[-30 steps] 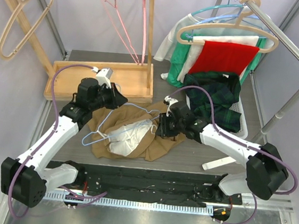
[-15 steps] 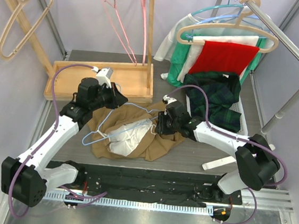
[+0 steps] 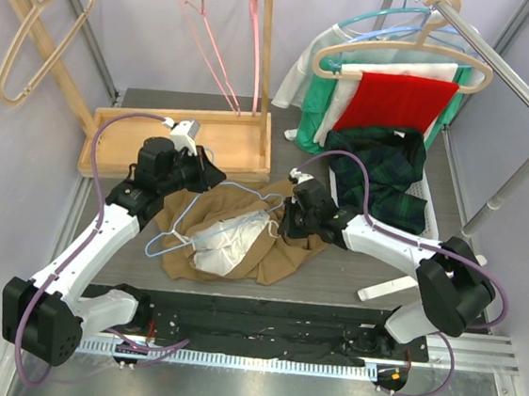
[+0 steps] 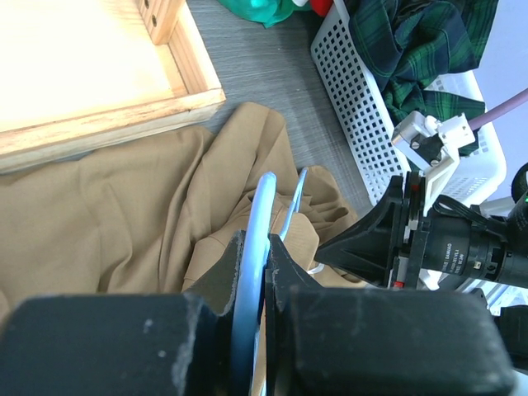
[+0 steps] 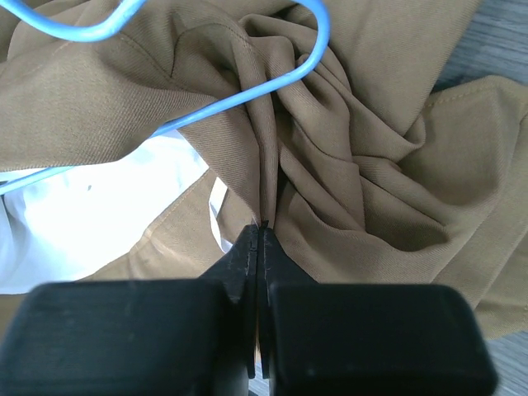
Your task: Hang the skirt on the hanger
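A tan skirt (image 3: 227, 237) with white lining lies crumpled on the grey table between the arms. A light blue wire hanger (image 3: 206, 228) lies across it. My left gripper (image 3: 212, 175) is shut on the hanger's wire, which runs between its jaws in the left wrist view (image 4: 257, 223). My right gripper (image 3: 285, 224) is shut on a pinched fold of the skirt (image 5: 272, 177) at its right side. In the right wrist view the hanger's blue wire (image 5: 247, 95) crosses the cloth just beyond the jaws.
A wooden tray (image 3: 180, 147) lies behind the skirt at the left. A white mesh basket (image 3: 413, 209) with dark plaid cloth stands at the right. A rack with hung clothes (image 3: 400, 80) is at the back right. Pink and beige hangers hang from a wooden rail at the back left.
My right gripper has lowered slightly and closed on the skirt fold. The left arm and hanger have stayed in place.
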`<action>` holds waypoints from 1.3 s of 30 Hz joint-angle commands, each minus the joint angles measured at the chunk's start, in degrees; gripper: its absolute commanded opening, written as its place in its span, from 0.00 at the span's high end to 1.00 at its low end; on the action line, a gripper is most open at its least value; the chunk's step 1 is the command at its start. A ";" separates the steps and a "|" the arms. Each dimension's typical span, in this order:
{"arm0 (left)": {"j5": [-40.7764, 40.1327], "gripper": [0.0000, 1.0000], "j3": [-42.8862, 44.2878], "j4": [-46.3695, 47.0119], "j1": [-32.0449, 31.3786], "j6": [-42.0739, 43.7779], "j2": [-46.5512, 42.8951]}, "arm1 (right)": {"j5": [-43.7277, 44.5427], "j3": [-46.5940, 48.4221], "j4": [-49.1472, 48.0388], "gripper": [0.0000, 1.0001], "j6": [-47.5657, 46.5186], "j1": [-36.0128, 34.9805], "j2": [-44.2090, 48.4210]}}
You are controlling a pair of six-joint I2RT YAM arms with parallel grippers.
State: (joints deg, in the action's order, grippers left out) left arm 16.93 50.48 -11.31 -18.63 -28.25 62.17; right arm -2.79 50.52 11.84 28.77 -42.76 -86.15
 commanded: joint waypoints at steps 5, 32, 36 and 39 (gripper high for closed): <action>-2.16 1.00 0.59 -0.73 0.44 2.59 -3.11 | 1.91 2.30 1.09 0.99 1.90 2.33 4.15; 9.17 1.00 -4.77 1.90 0.88 8.57 -8.99 | -16.63 10.56 0.91 0.99 2.95 14.99 -0.16; 8.04 1.00 -7.67 5.51 0.88 6.54 -10.93 | -18.30 10.74 0.91 0.99 3.04 15.34 -0.77; 5.76 1.00 -6.80 5.25 0.88 5.66 -10.15 | -20.15 10.65 1.78 0.99 1.29 15.43 -0.43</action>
State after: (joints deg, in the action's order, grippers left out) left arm 23.83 42.61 -9.96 -18.20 -21.69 52.47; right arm -19.22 58.83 13.39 31.57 -27.53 -86.76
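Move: The right hand's shut tips are at the tan skirt's waist beside its small white loop, which lies some 2 cm to the left and 1 cm ahead; the blue hanger's right end is about 6 cm ahead, 1 cm to the left and slightly higher. The skirt's white lining lies some 12 cm left and 5 cm back. From the left hand, already gripping the hanger, the lining is about 9 cm back, 1 cm right and 16 cm below. The right hand, fingers kept shut, comes up off the skirt's waist, first forward and to the right, then on forward and up beyond the hanger's right end, about 6 cm forward and 6 cm up in all, rolling some 15 degrees so that its left side rises. The left hand keeps its grip on the hanger, rises barely a centimetre, then draws back about 4 cm and sinks again, turning a little clockwise and tipping its fingers up slightly, so that the hanger is drawn back over the skirt. ##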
